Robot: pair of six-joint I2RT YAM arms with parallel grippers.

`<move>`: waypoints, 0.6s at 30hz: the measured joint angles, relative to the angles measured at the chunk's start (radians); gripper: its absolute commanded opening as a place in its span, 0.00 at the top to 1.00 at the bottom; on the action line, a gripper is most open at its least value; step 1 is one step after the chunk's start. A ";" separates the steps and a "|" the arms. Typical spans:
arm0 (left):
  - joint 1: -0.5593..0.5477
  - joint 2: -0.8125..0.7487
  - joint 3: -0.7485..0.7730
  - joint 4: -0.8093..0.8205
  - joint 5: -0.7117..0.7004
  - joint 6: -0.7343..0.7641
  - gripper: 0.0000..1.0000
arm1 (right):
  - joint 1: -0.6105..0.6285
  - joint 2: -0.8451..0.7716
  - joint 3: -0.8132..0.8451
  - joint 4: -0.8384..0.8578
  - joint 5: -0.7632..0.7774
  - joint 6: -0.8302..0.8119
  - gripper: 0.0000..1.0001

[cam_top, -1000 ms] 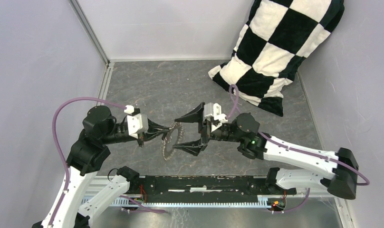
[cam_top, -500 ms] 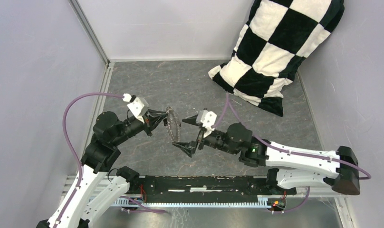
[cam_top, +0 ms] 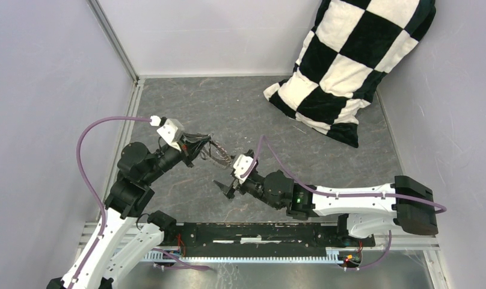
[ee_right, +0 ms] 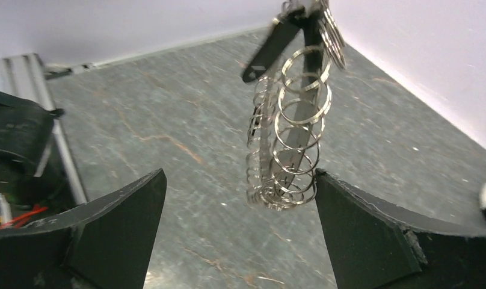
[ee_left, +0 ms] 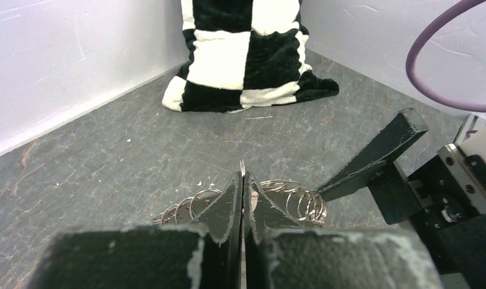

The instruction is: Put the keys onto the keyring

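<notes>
My left gripper [cam_top: 198, 147] is shut on the rim of the keyring [cam_top: 218, 155], a large metal ring hung with many small wire rings, and holds it above the grey floor. In the left wrist view the rim pokes out between the closed fingertips [ee_left: 242, 180], with the small rings [ee_left: 295, 201] sagging on both sides. My right gripper [cam_top: 233, 170] stands wide open just right of it and slightly nearer. In the right wrist view the keyring [ee_right: 289, 138] hangs ahead of the open gripper [ee_right: 240, 180], close to the right finger [ee_right: 361, 235]. The keys are out of view.
A black-and-white checkered pillow [cam_top: 349, 66] leans in the back right corner. Pale walls enclose the floor on three sides. A thin sliver [cam_top: 299, 129] lies on the floor near the pillow. The black rail [cam_top: 258, 232] runs along the near edge.
My left gripper carried the keyring back, out from between the right fingers, and turned it. My right gripper opened fully and swung left and nearer.
</notes>
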 measured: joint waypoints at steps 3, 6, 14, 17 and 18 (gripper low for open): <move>0.000 -0.008 0.000 0.002 0.002 0.000 0.98 | -0.006 0.013 0.001 -0.002 0.043 -0.045 0.04; 0.000 -0.019 0.000 0.002 0.011 0.000 0.98 | -0.036 -0.001 0.000 -0.002 0.027 -0.074 0.05; 0.000 -0.029 0.000 0.002 0.021 0.000 0.98 | -0.160 -0.053 -0.014 0.017 -0.136 -0.059 0.56; 0.000 -0.029 0.000 0.002 0.022 0.000 0.98 | -0.176 -0.029 0.002 0.010 -0.217 -0.046 0.79; 0.000 -0.029 0.000 0.002 0.022 0.000 0.98 | -0.180 -0.013 0.016 0.004 -0.245 -0.037 0.85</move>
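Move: The keyring hangs from the left fingertips. Its near, low end is about 4 cm ahead of the right hand and nearly level with it, just by the open forward finger. The left fingertips are some 11 cm ahead, 5 cm left and 7 cm above the right hand; the black key tag hangs about 9 cm ahead, 4 cm left and 4 cm up. From the left hand, that low end lies roughly 7 cm back, 6 cm right and 6 cm below. The right fingers close most of the way around the small rings at the keyring's near, low end. Before closing, the wide-open hand sweeps forward about 4 cm, veering right and then slightly up, to bring the rings into its gap, then edges back left as the fingers shut. The left hand keeps its pinch on the upper end, easing back and up about 1 cm. ##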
